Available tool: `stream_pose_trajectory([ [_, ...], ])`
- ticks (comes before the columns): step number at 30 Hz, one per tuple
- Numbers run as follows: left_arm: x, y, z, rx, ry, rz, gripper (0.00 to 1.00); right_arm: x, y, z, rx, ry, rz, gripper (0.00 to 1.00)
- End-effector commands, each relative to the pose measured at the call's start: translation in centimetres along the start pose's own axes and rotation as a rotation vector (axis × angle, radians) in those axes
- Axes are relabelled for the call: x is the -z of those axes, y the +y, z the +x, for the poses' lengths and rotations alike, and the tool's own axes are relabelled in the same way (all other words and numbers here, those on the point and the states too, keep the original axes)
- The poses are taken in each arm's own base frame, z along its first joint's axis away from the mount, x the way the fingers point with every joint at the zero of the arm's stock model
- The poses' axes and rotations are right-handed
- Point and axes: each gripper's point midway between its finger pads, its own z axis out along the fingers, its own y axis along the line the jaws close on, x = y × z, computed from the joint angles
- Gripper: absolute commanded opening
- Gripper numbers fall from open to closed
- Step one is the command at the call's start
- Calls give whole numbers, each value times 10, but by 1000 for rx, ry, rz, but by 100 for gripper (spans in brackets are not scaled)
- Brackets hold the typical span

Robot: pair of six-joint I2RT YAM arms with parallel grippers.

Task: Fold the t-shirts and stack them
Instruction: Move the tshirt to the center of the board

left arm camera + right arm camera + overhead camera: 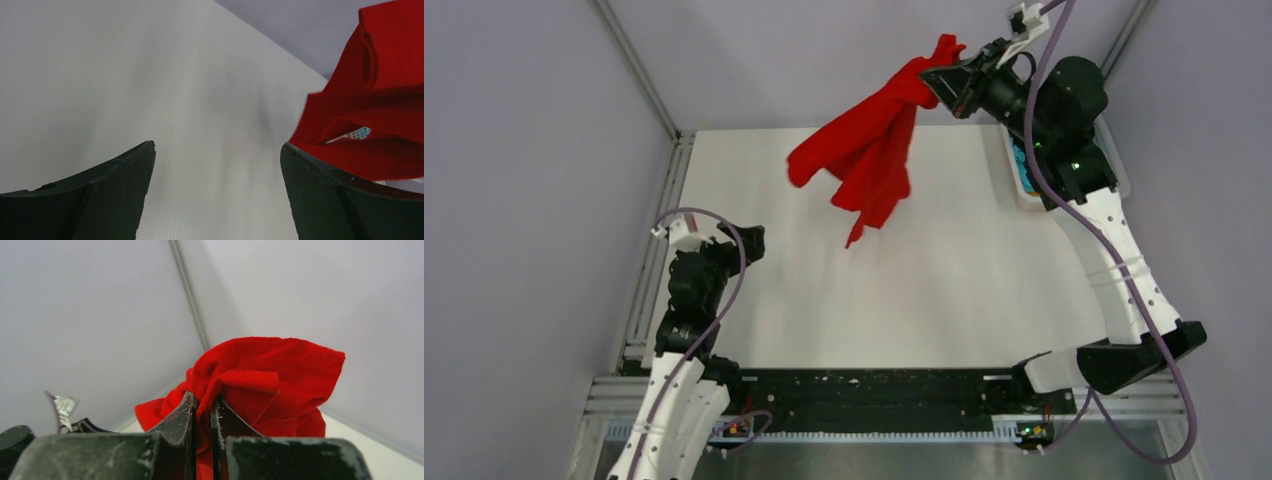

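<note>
A bright red t-shirt (869, 150) hangs bunched in the air over the far part of the white table (944, 290). My right gripper (936, 78) is shut on its top fold, held high at the back right; the wrist view shows the red cloth (265, 375) pinched between the two jaws. The shirt's lower end dangles just above the table. My left gripper (724, 235) stands wide open and empty near the table's left edge, well away from the shirt. In the left wrist view the red shirt (380, 100) shows at the right, beyond the fingers.
A white basket (1024, 180) sits at the table's right edge behind the right arm, with light blue cloth (1021, 162) showing inside it. Grey walls and a metal frame post (639, 70) close in the table at the back and sides.
</note>
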Motion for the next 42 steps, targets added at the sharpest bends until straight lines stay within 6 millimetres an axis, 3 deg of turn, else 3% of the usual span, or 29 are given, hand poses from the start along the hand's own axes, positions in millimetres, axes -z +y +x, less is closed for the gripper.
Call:
stream_pose_trajectory([
  [1, 11, -11, -16, 28, -30, 17, 99, -2, 29, -21, -102, -133, -62, 0],
  [4, 16, -10, -16, 38, -23, 9, 99, 2, -3, 31, -185, -66, 89, 0],
  [7, 20, -6, -13, 54, -6, -19, 99, 25, -54, 129, -244, 77, 333, 1],
  [9, 20, 1, -7, 79, 11, -58, 99, 52, -87, 204, -266, 195, 501, 17],
  [10, 20, 5, -3, 90, 23, -75, 99, 71, -103, 242, -274, 254, 596, 29],
  [11, 19, 8, 1, 97, 36, -91, 99, 91, -116, 275, -271, 311, 673, 49],
  [12, 18, 10, 3, 100, 49, -102, 99, 108, -127, 298, -267, 351, 741, 63],
  [14, 16, 13, 11, 110, 85, -123, 99, 145, -145, 333, -270, 445, 890, 73],
  [17, 10, 23, 28, 141, 149, -173, 99, 175, -156, 341, -232, 493, 1016, 79],
  [21, 7, 50, 47, 150, 210, -317, 99, 176, -142, 338, -196, 519, 925, 98],
  [24, 7, 65, 53, 163, 219, -403, 99, 160, -112, 341, -138, 548, 778, 99],
  [27, -1, 66, 55, 167, 209, -391, 99, 133, -73, 345, -84, 566, 598, 99],
  [33, -15, 71, 63, 173, 228, -406, 99, 82, 22, 370, 37, 624, 199, 96],
  [38, -32, 78, 74, 166, 255, -419, 99, 45, 39, 377, 27, 609, 167, 96],
  [41, -44, 84, 82, 169, 274, -436, 99, 18, 35, 384, 53, 599, 176, 96],
  [42, -48, 89, 85, 171, 284, -459, 99, 11, 30, 395, 72, 624, 192, 95],
])
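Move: The right hand already holds the red t-shirt high up; the middle of the board, where it goes, lies about 52 cm below, 9 cm to its left and 5 cm back. The laundry bin stands some 15 cm ahead, 30 cm to its right and 46 cm lower. From the left hand, that middle of the board is roughly 23 cm to the right, 2 cm ahead and 20 cm below. Right hand plunges some 43 cm, letting the t-shirt go, then sweeps 20 cm left; left hand lowers. ##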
